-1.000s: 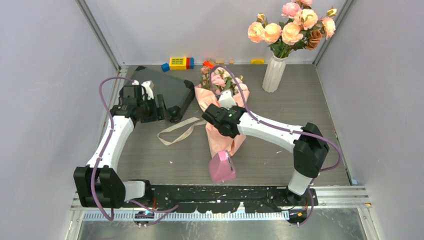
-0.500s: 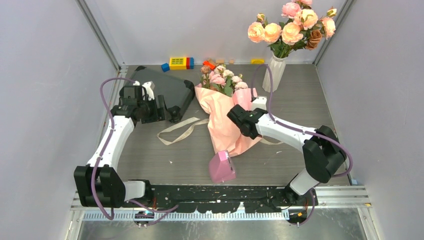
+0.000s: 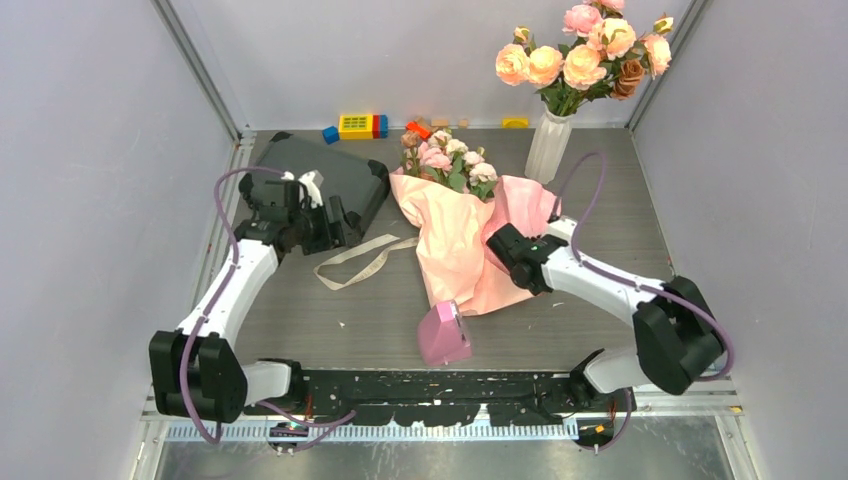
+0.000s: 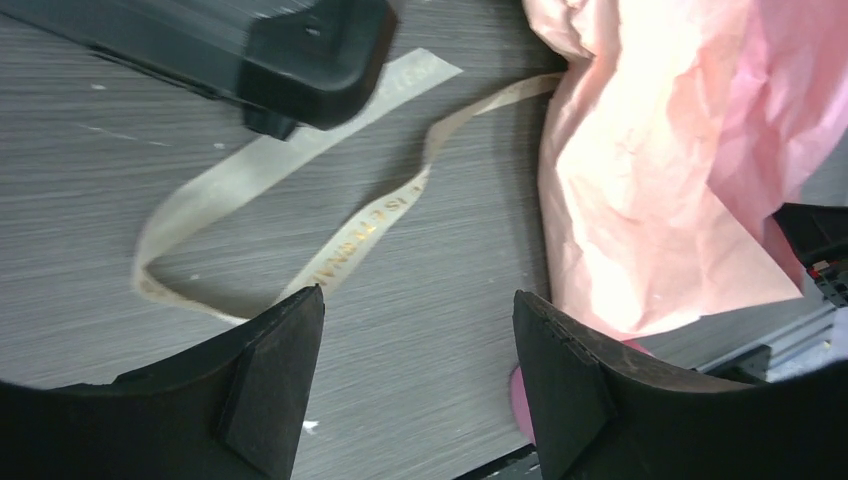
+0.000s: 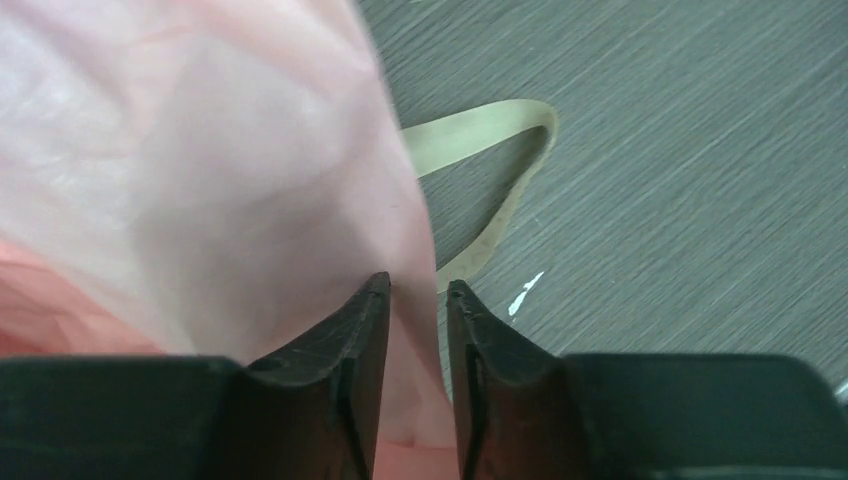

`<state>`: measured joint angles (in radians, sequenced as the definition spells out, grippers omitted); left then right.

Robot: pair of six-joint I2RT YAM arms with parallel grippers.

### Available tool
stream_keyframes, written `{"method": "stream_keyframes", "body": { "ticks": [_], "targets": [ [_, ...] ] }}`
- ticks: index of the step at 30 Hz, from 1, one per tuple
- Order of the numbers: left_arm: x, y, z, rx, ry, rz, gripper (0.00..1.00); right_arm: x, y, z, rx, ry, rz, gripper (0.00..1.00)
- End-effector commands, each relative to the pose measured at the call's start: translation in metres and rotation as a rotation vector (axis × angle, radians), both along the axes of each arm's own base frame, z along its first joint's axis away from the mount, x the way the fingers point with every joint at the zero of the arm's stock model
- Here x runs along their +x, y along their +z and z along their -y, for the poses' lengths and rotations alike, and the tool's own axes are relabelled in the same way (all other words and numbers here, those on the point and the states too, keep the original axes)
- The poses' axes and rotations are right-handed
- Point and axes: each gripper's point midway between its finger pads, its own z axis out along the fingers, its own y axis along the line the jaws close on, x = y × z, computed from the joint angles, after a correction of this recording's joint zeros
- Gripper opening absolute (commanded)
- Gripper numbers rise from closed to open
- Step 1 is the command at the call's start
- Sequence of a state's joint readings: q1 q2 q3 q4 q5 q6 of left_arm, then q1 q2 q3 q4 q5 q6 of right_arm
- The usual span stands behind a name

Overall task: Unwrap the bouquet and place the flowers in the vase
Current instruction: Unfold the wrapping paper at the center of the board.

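Observation:
The bouquet's pale pink paper (image 3: 455,240) lies spread open mid-table, its right flap folded out toward the vase (image 3: 548,148). Small pink and cream flowers (image 3: 450,160) stick out of its far end. The beige ribbon (image 3: 360,258) lies untied on the table to the left. At the paper's right side, my right gripper (image 3: 498,245) has its jaws narrowly open (image 5: 417,282), with the paper's edge (image 5: 250,180) loose in the gap. My left gripper (image 3: 335,222) hovers open (image 4: 418,295) over the ribbon (image 4: 330,250) and holds nothing.
A small pink wedge (image 3: 443,335) sits by the bouquet's near end. A black case (image 3: 330,175) lies at the back left, right beside the left gripper. Toy blocks (image 3: 357,125) line the back wall. Large peach roses (image 3: 580,55) fill the white vase.
My right gripper pulled the paper flap out to the right, spreading the wrapping, and its jaws have parted. The left gripper shifted slightly right.

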<state>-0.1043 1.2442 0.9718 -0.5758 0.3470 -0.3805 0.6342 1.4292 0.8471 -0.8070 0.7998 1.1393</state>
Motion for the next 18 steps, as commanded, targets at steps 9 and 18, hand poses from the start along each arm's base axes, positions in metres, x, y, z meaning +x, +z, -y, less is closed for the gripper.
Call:
{"method": "stream_keyframes", "body": {
  "ticks": [9,18],
  "targets": [
    [0.008,0.021,0.082,-0.293,-0.036,0.048,0.7,0.011,0.095,0.037,0.046,-0.069,0.377,0.68],
    [0.021,0.004,0.11,-0.333,-0.052,0.015,0.69,0.042,0.171,-0.027,0.214,0.35,0.53,0.74]
  ]
}}
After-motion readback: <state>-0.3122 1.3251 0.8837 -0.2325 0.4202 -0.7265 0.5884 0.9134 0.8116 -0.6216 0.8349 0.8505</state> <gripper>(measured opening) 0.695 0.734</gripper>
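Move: The right hand is at the right edge of the wrapping paper's pink flap, whose middle lies about 8 cm ahead, 3 cm left and 3 cm lower. The bouquet lies some 28 cm ahead and 20 cm left, the vase about 28 cm ahead and 5 cm right. From the left hand, the paper's left edge is roughly 20 cm right, 4 cm ahead and 12 cm below, with the ribbon 7 cm right and 3 cm back. The right fingers, already parting, come free of the pink flap's edge and open wide as that hand climbs about 13 cm off the paper, its fingers tipping up some 25 degrees. The left hand, open and touching nothing, sweeps about 10 cm right over the ribbon towards the paper's left edge, rolling some 15 degrees so its left side drops. ##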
